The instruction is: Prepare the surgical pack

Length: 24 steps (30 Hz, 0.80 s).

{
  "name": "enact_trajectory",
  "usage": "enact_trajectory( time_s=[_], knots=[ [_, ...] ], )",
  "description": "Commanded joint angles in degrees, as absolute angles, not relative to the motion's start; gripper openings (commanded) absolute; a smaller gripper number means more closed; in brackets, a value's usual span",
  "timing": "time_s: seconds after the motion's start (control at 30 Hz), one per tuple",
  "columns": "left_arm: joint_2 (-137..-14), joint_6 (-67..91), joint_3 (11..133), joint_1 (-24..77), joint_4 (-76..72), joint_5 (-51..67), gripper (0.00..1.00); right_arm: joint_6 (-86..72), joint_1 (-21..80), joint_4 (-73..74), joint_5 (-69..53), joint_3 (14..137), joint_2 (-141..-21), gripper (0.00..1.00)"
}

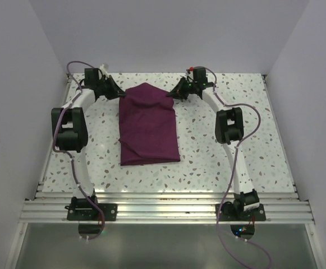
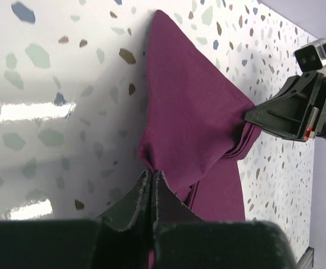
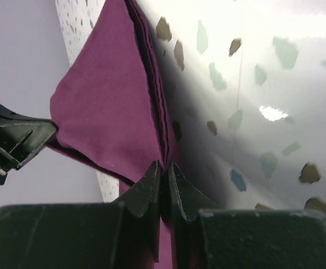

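The surgical pack (image 1: 148, 126) is a folded deep purple-maroon sheet lying mid-table, its far edge bunched up into a peak. My left gripper (image 1: 119, 93) is shut on the pack's far left corner; in the left wrist view the fabric (image 2: 196, 117) runs out from between the closed fingertips (image 2: 152, 175). My right gripper (image 1: 172, 94) is shut on the far right corner, and the right wrist view shows the layered cloth edge (image 3: 112, 106) pinched at its tips (image 3: 164, 166). Each wrist view catches the other gripper across the cloth.
The speckled white tabletop (image 1: 219, 162) surrounds the pack. Lilac walls close in the back and both sides. A ridged metal rail (image 1: 163, 210) runs along the near edge, where both arm bases are bolted.
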State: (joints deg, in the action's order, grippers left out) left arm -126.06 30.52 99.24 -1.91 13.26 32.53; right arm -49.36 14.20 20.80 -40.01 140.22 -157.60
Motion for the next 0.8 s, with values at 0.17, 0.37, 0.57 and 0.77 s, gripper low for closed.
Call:
enact_trajectory(
  time_s=[0.17, 0.37, 0.57, 0.77],
  knots=[
    [-113.3, 30.1, 90.0, -2.7, 12.8, 32.6, 0.00, -43.4, 15.6, 25.4, -42.4, 127.5, -137.7, 0.00],
    [-105.4, 28.1, 84.7, -2.7, 17.1, 30.7, 0.00, -38.9, 16.8, 30.8, -43.2, 118.1, -129.1, 0.00],
    [-96.3, 25.7, 77.2, -2.7, 22.7, 28.2, 0.00, -36.1, 18.4, 31.9, -42.8, 102.9, -118.7, 0.00],
    [-85.1, 24.3, 68.0, -2.6, 25.3, 27.4, 0.00, -34.4, 19.8, 31.6, -42.5, 92.7, -111.4, 0.00]
  ],
)
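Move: Both grippers hold the cloth's far flap. The bundle's near edge has its middle about 29 cm back and 12 cm right of the left gripper, 8 cm lower; the bundle's middle is about 14 cm back and 12 cm right of that gripper. From the right gripper the edge's middle lies some 33 cm back, 8 cm left and 4 cm lower. The flap's loose corner points away, about 10 cm ahead and 10 cm right of the left gripper. Draw both grippers back together towards the bundle's near edge, fingers kept shut on the flap: the left about 15 cm back while rising some 6 cm, the right about 18 cm back, climbing 11 cm on the way and easing down 2 cm at the last. Let the right wrist turn a little counter-clockwise as the flap comes over the bundle. ##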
